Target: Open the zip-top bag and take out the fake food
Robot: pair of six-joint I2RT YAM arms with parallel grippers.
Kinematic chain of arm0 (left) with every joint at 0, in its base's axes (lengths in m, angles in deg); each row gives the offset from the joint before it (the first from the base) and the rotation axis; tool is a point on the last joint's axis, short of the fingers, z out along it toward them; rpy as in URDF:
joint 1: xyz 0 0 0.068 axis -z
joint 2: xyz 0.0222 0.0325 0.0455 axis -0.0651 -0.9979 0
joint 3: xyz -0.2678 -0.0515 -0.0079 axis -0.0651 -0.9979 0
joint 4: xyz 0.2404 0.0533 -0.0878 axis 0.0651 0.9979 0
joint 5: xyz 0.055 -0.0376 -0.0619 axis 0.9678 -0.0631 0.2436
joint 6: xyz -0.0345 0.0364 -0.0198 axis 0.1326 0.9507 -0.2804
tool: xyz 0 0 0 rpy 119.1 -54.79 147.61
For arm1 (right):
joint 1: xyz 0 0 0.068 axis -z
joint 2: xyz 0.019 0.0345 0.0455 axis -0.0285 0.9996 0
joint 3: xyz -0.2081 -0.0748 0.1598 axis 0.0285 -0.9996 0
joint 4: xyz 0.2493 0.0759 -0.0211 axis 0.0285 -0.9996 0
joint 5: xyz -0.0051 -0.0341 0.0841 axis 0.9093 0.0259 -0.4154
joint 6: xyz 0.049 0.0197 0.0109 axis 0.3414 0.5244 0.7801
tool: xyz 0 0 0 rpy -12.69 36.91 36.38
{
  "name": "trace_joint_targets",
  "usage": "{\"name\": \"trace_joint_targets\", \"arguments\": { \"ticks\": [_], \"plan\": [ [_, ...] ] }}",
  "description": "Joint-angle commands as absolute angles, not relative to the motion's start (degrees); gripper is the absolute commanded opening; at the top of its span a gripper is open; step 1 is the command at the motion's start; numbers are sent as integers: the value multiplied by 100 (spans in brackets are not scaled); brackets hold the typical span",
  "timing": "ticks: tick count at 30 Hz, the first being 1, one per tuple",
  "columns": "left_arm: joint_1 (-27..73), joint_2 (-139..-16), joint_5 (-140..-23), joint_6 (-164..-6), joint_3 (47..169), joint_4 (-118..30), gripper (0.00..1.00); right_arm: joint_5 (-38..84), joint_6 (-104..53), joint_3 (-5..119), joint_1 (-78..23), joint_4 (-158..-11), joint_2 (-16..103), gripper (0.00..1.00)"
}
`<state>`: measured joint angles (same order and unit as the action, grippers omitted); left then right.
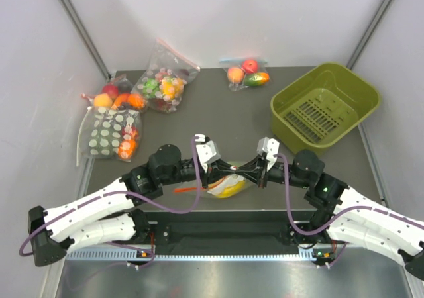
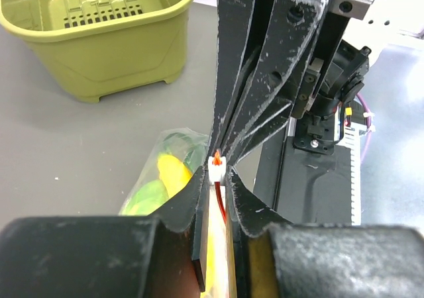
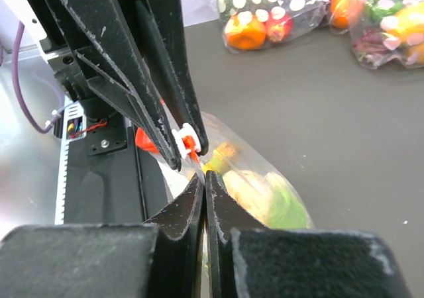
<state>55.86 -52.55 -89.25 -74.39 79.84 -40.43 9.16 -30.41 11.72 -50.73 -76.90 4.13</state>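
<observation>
The zip-top bag lies at the table's near edge between both arms, its red-orange zip strip trailing left. Inside it show the fake food's yellow bananas and the green lettuce head. My left gripper is shut on the bag's white zip slider. Facing it, my right gripper is shut on the bag's top edge just beside the slider. In the top view the two grippers meet above the bag, the left gripper and the right gripper.
An olive-green slotted basket stands at the right. At the back left lie a white-dotted bag, a bag of fruit and a bag of multicolour pieces. A small fruit bag lies at back centre.
</observation>
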Motion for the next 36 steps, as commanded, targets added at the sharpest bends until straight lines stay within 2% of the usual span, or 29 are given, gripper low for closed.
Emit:
{"name": "trace_joint_targets", "arguments": {
  "ticks": [1, 12, 21, 36],
  "plan": [
    [5551, -5086, -9157, -7410, 7804, -4124, 0, 1373, -3008, 1163, -5049, -7365, 125, 0],
    [5515, -4848, -8964, -7507, 7550, -4098, 0, 1681, -3017, 1171, -5057, -7417, 45, 0],
    [5515, -4646, -8349, -7568, 7374, -3993, 0, 2076, -2964, 1417, -5023, -7540, 159, 0],
    [5515, -4382, -7637, -7753, 7180, -3764, 0, 2621, -2709, 1900, -4530, -7277, 905, 0]
  ]
}}
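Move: My left fingers already hold the white slider. The zip's loose orange end lies about 17 cm to its left, 4 cm back and 6 cm lower. The bananas in the bag sit some 9 cm below it, about 1 cm right and 2 cm back, and the green basket is about 32 cm right, 23 cm ahead and 9 cm lower. My right fingers are already shut on the zip edge, with the slider roughly 2 cm to their left and level with them. I draw my hands apart along the orange zip. My left hand keeps its pinch on the slider, going about 4 cm left, sinking a little less and edging forward late, with a slight counter-clockwise turn. My right hand keeps the zip edge pinched and first eases right and up, then swings mostly forward, away from the slider, turning some 15 degrees clockwise. ##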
